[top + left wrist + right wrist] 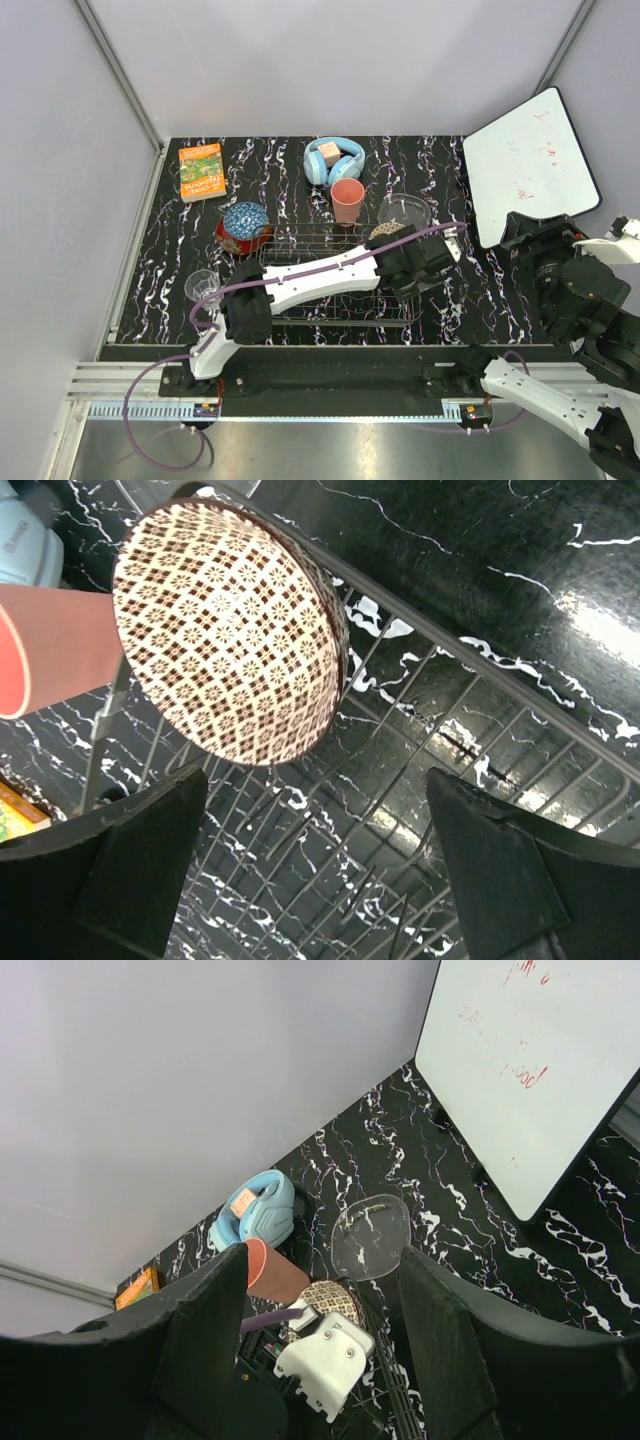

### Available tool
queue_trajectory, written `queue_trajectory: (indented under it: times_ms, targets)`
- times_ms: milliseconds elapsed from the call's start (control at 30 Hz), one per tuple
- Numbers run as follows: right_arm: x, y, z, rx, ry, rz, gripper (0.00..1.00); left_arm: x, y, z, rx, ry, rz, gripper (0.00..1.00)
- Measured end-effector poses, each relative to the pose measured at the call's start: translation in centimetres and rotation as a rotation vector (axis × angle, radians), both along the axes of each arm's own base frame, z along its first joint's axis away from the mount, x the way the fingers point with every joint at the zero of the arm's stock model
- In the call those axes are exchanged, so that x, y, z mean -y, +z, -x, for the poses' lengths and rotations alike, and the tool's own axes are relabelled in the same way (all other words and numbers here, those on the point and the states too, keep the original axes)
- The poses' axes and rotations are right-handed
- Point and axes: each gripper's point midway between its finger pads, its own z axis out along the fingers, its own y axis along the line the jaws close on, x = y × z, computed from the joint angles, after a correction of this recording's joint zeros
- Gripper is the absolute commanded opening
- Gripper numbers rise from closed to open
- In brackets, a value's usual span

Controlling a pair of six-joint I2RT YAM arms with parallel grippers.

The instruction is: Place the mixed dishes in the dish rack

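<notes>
The beige-brown patterned bowl (230,630) stands tilted on its edge in the far right corner of the wire dish rack (480,670). My left gripper (320,880) hangs open just in front of it, over the rack's wires, with nothing between its fingers. The salmon-pink cup (347,200) and the clear glass dish (404,210) stand on the table behind the rack. At the rack's far left corner sits the blue-patterned bowl (243,226), and the glass tumbler (202,287) stands left of the rack. My right gripper (320,1330) is open and empty, raised at the right.
Light-blue headphones (333,160) lie at the back centre and an orange book (201,171) at the back left. A whiteboard (528,165) leans at the back right. The left arm (310,278) stretches across the rack. Grey walls enclose the table.
</notes>
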Motion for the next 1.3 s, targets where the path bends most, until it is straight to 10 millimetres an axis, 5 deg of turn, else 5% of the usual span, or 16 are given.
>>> queue_trajectory:
  times_ms: [267,467,700,867,1133,1300]
  targets:
    - [-0.2,-0.4,-0.1,-0.011,0.002,0.018,0.57,0.5,-1.3,-2.3,0.004,0.042,0.043,0.81]
    - [-0.4,-1.1,-0.4,-0.024,0.003,0.031,0.49,0.9,-2.6,-3.6,0.01,0.066,0.063,0.61]
    - [-0.5,-1.5,-0.5,-0.032,0.002,0.04,0.47,1.8,-3.5,-3.3,-0.017,0.056,0.082,0.32]
    - [-0.7,-1.8,-0.6,-0.037,0.002,0.043,0.45,2.2,-4.0,-2.5,-0.049,0.04,0.093,0.0]
    - [-0.7,-1.8,-0.6,-0.037,0.003,0.044,0.44,2.6,-3.9,-2.4,-0.065,0.017,0.12,0.0]
    - [-0.7,-1.9,-0.6,-0.039,0.003,0.049,0.44,1.6,-1.4,-2.3,-0.073,0.015,0.159,0.0]
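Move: Straight ahead of the open left hand, about 8 cm out and some 6 cm lower, the patterned bowl leans in the far right part of the dish rack. The pink cup stands some 19 cm ahead and 11 cm left of that hand, the clear dish roughly 19 cm ahead and 3 cm right. The rack's middle is about 16 cm left and 1 cm ahead. From the raised right hand, the bowl lies about 13 cm ahead, 22 cm left and 31 cm below. Dipping about 4 cm while easing forward and then slightly right, the left hand brings its wide-open fingers down to the near edge of the patterned bowl and shuts them fully, pinching the thin rim. With the rim kept between the fingers it then rises some 2.5 cm, rolled about 10 degrees with its right side higher. The empty right hand sinks about 2 cm and partly closes. ##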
